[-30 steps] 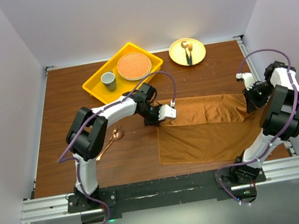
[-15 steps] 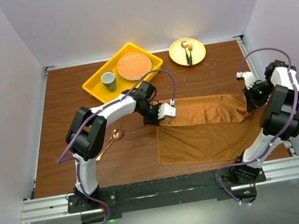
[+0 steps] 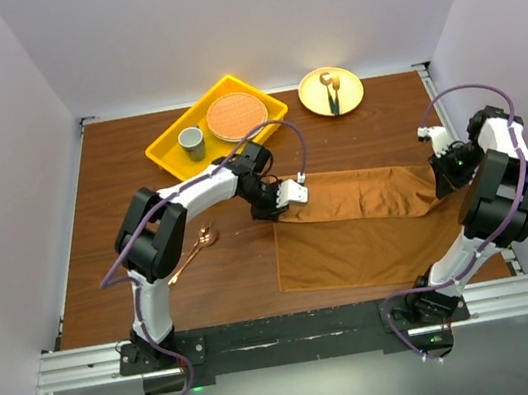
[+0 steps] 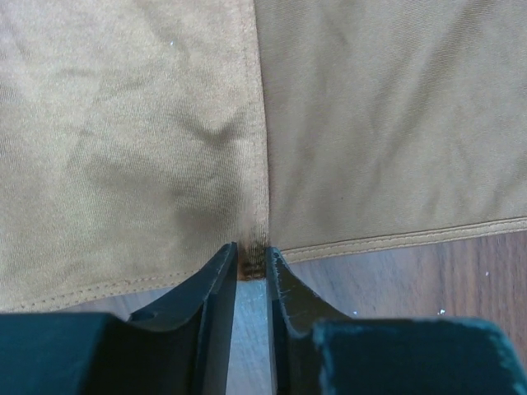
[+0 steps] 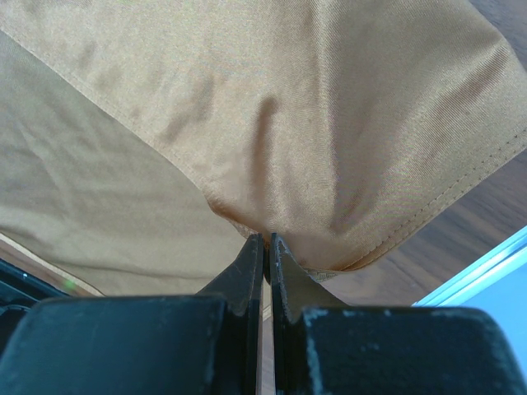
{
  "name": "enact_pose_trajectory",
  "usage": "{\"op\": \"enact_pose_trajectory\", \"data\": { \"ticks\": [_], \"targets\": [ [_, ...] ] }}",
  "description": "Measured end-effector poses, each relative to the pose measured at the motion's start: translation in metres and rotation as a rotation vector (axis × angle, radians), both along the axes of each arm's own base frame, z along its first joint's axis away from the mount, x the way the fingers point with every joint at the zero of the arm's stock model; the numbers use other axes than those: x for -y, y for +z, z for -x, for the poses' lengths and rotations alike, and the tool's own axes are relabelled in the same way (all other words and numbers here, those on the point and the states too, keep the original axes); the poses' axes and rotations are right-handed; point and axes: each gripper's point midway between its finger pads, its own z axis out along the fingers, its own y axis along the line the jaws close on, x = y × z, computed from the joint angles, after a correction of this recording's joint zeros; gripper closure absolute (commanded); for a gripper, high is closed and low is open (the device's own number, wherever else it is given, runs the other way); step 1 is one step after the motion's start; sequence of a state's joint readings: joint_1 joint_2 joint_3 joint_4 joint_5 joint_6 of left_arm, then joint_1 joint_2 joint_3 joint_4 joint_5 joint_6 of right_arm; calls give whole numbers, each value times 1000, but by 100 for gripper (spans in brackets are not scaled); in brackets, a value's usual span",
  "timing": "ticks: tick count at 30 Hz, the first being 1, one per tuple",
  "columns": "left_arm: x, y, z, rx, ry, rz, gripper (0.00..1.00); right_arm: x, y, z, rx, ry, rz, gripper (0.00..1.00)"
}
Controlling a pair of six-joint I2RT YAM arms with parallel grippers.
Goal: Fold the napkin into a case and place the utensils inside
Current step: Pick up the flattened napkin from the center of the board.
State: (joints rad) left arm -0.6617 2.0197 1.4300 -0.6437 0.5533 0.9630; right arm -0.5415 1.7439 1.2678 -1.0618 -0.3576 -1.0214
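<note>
The rust-brown napkin [image 3: 371, 230] lies on the table's right half, its far part folded over toward me as a band [image 3: 360, 194]. At the fold's left corner sits my left gripper [image 3: 287, 197] [image 4: 251, 257]; its jaws stand slightly apart, and the napkin's [image 4: 165, 148] dark bunched hem lies between the tips. Over at the right corner, my right gripper [image 3: 438, 178] [image 5: 266, 239] is shut on the napkin's [image 5: 329, 123] lifted edge. The copper spoon [image 3: 192, 253] rests on bare wood left of the napkin, beside the left arm.
A yellow tray [image 3: 166, 155] at the back holds a grey cup [image 3: 192, 143] and an orange round mat [image 3: 235, 116]. A yellow plate [image 3: 314, 103] at the back centre carries two dark-handled, gold-tipped utensils [image 3: 333, 95].
My left gripper has shifted slightly left and back with the fold's corner, and its jaws have parted a little. The right gripper holds still.
</note>
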Motion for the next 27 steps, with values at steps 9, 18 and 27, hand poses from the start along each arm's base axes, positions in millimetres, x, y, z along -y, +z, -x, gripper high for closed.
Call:
{"op": "enact_pose_trajectory", "data": {
  "ticks": [9,18,27],
  "targets": [
    [-3,0,-5,1,16,2,85,0,0,0,0,0,0,100],
    [0,1,-7,-8,23,6,100,0,4,-1,0,0,-3,100],
    [-12,34,41,-102,64,47,100,-10,38,26,72,61,53,100]
  ]
}}
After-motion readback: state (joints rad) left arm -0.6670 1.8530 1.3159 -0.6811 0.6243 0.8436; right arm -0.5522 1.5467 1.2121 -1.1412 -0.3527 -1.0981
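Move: At the left end of the napkin's folded-over edge, the left hand's slightly parted fingertips already straddle the cloth, with the edge end less than 1 cm below. The copper utensils lie about 20 cm to its left and 5 cm nearer the base; the yellow tray is some 21 cm ahead and 10 cm left. The right hand still pinches the edge's right end, with the yellow plate about 28 cm ahead and 20 cm left of it. Closing on the left end of the folded-over edge, almost on the spot, the left fingers pinch the cloth shut while the right hand waits with its grip kept. Then both hands rise together and swing back towards the near hem, speeding up: the left about 4 cm back and 3.5 cm up, the right nearly 4 cm up and 2.5 cm back. ##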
